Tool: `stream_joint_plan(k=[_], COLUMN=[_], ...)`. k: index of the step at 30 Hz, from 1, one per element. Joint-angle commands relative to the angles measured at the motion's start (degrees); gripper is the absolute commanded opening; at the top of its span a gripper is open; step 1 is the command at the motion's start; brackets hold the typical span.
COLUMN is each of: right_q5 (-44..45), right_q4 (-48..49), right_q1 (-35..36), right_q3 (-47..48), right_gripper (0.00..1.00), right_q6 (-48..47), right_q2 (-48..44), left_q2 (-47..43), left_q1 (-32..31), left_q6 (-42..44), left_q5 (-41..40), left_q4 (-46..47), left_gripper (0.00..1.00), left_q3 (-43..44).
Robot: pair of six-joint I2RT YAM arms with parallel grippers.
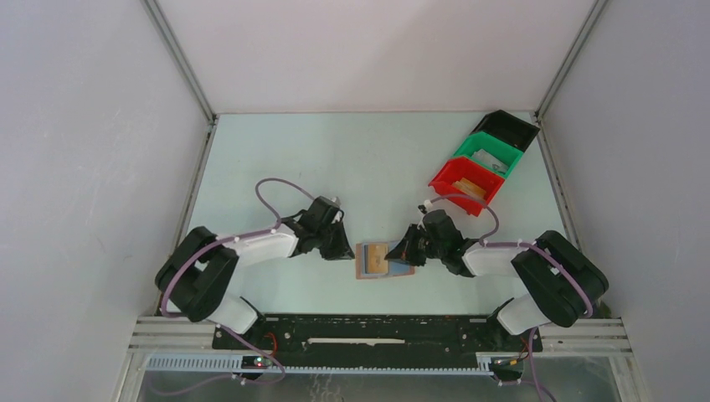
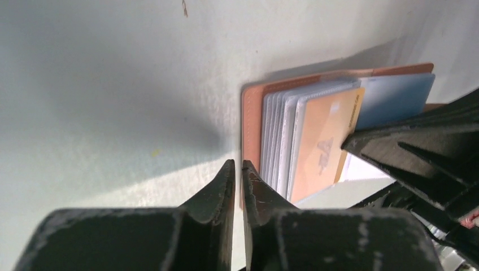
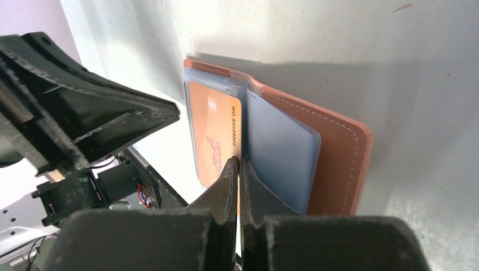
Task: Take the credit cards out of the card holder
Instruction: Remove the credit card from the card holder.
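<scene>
The brown card holder [image 1: 362, 270] lies open flat on the table between both arms. In the left wrist view it [image 2: 251, 107] shows a fan of clear sleeves [image 2: 277, 135], with a tan card [image 2: 322, 147] in the top one. My right gripper [image 3: 238, 162] is shut on the tan card's [image 3: 214, 130] near edge, beside the blue-grey card [image 3: 279, 152] and brown cover [image 3: 339, 164]. My left gripper [image 2: 238, 166] sits at the holder's left edge, its jaws parted by a narrow slit with nothing in it. No black card shows.
Red [image 1: 465, 184], green [image 1: 488, 155] and black [image 1: 506, 130] bins stand in a row at the back right. White walls close the table on three sides. The arm bases and a black rail [image 1: 377, 331] line the near edge.
</scene>
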Motion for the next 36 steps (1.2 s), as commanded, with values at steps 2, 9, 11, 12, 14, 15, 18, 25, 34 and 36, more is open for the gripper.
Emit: stream_joint_plan(k=[2,9,11,12,14,15,18,25,34,36], right_q5=[-1.36,-2.60,-2.79,-2.77,-2.63,-2.64,-3.22,-7.49,-14.46,-14.37], right_q4=[1.09,3.30,3.54,3.50,3.05,2.71,2.66,2.75,6.76,6.73], right_q1=[-0.54,-0.70,-0.65,-0.69,-0.70,-0.75,-1.33,-3.82,-7.84,-7.82], right_q3=[-0.61,-0.61,-0.61,-0.61,-0.61,-0.61,-0.88,-1.13,-2.45,-2.45], right_gripper=[0.00,0.00,0.00,0.00,0.00,0.00,0.00,0.00,0.00,0.00], right_q6=[-3.62,-2.99,-2.93,-2.97,-3.25,-3.47,-4.19,-5.98,-6.88,-6.96], right_q2=[-0.82,1.01,1.29,1.25,0.91,0.66,-0.03,0.12,2.11,1.95], left_q2=[-8.87,-8.40,-7.75,-7.52,-6.73,-6.12,-3.66,2.44,6.47,6.91], left_q1=[-0.84,-1.91,-2.86,-3.54,-5.51,-6.28,-7.11,-7.06,-7.11,-7.11], left_q6=[3.06,3.78,4.09,4.22,4.39,4.48,3.63,2.95,2.84,2.84], left_q5=[-3.65,-3.75,-3.37,-3.37,-3.29,-3.37,-3.75,-5.53,-5.53,-5.62], left_q4=[-1.59,-3.27,-3.38,-3.34,-3.13,-3.15,-2.80,-5.10,-6.19,-6.51], left_gripper=[0.24,0.43,0.43,0.43,0.43,0.43,0.42,0.39,0.38,0.38], left_q3=[-0.72,0.70,1.50,2.06,3.42,4.13,5.33,5.91,6.23,6.37])
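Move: The sleeve stack's left edge is about 2 cm to the right of my left hand, level fore and aft and roughly 1 cm below. The credit card's middle is some 6 cm to the right of that hand. My right hand already pinches the card's right edge, with the card's middle about 2 cm to its left; the card holder's right flap is around 3 cm to its right. I lift my left hand about 3.5 cm off the card holder's left side while opening its fingers almost halfway, swing back and about 3 cm right, then lower it to its old height, fingertips straddling the holder's left edge and outer sleeves. My right hand keeps its pinch on the card's edge, then draws about 1.5 cm to the right. ##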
